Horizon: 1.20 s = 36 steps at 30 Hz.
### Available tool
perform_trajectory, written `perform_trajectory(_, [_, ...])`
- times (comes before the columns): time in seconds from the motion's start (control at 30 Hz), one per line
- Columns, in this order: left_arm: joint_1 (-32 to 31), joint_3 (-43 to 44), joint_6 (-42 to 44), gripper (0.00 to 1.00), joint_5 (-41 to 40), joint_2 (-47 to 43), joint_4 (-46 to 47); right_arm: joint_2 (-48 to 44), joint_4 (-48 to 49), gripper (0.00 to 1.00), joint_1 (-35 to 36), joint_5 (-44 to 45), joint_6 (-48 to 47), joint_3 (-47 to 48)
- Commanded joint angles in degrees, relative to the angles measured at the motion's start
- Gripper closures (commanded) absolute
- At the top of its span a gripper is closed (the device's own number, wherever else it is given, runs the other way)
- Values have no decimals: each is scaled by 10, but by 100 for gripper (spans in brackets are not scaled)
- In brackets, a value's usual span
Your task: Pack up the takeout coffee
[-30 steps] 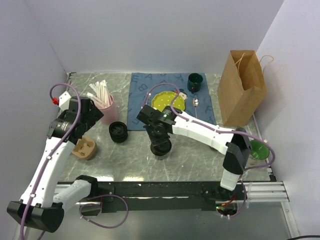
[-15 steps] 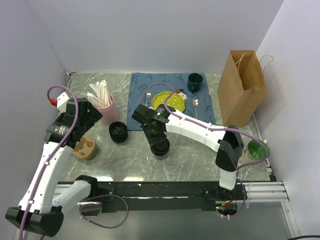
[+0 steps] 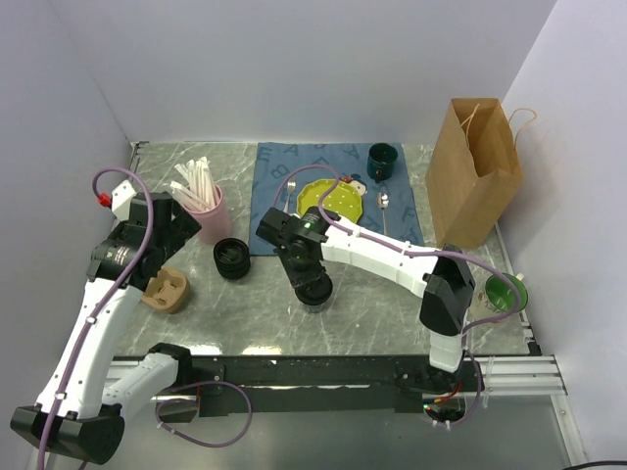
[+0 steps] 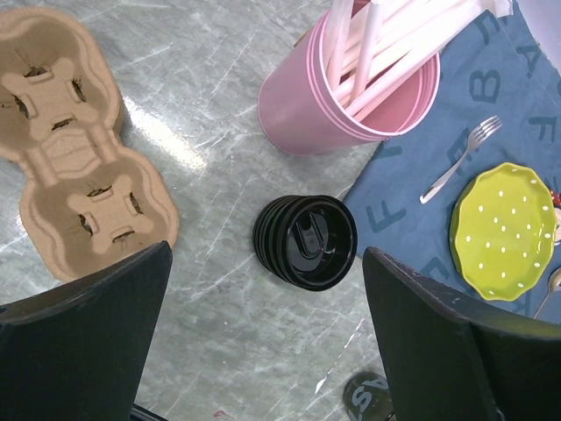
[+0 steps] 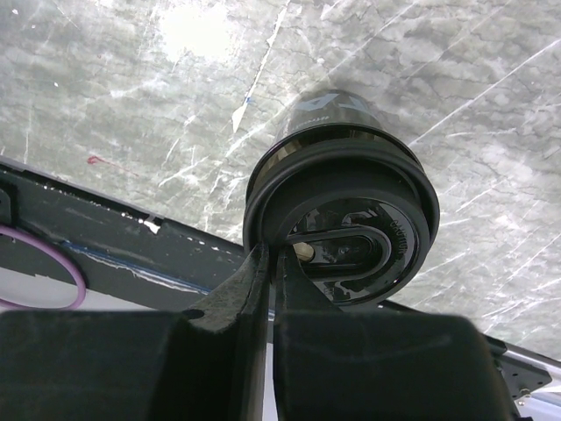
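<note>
The takeout coffee (image 3: 316,290), a small black cup with a round black lid (image 5: 342,224), stands on the marble table near the front centre. My right gripper (image 3: 306,270) comes down on it from above. In the right wrist view its two fingers are pressed almost together, empty, at the lid's left rim (image 5: 273,263). The cup's lower part also shows at the bottom of the left wrist view (image 4: 368,399). My left gripper (image 3: 172,235) hangs open over the left of the table, its wide-apart fingers (image 4: 267,298) holding nothing.
A stack of black lids (image 3: 232,258) (image 4: 307,241) lies between the arms. A cardboard cup carrier (image 3: 165,291) and a pink cup of straws (image 3: 204,210) are at the left. A blue mat (image 3: 294,166), green plate (image 3: 328,199), dark green mug (image 3: 381,161) and paper bag (image 3: 473,176) sit behind.
My right wrist has swung a little to the left above the cup, which has stayed in place. The left gripper has barely moved.
</note>
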Motion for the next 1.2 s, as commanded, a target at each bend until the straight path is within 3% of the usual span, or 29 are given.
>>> perform_trajectory(0.0, [1, -3, 7, 3, 4, -14, 8, 10, -3, 93, 6, 6, 17, 17])
perform_trajectory(0.43, [1, -4, 8, 3, 8, -27, 1, 32, -3, 84, 9, 6, 39, 23])
perform_trajectory(0.67, [1, -3, 14, 3, 15, -28, 3, 36, -21, 71, 9, 18, 49, 40])
perform_trajectory(1.17, [1, -18, 33, 3, 64, -29, 35, 23, -56, 68, 9, 17, 52, 71])
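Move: My right fingers are shut at the near-left edge of the black lid, whose middle is about 3 cm to their right and 2 cm ahead. The coffee cup stands under it, its middle some 6 cm below my fingers. The lid stack is about 17 cm left and 11 cm ahead, the green plate roughly 26 cm ahead and 7 cm right. From my left hand, the held lid lies some 28 cm right, 8 cm back and 11 cm lower. With my right hand I dip about 1.5 cm at the lid's near-left edge, over the cup, while my fingers spread slowly from nearly shut to about a third open, giving up the pinch. Then I come back up as far, easing roughly 1 cm to the left, fingers still close about that edge. ##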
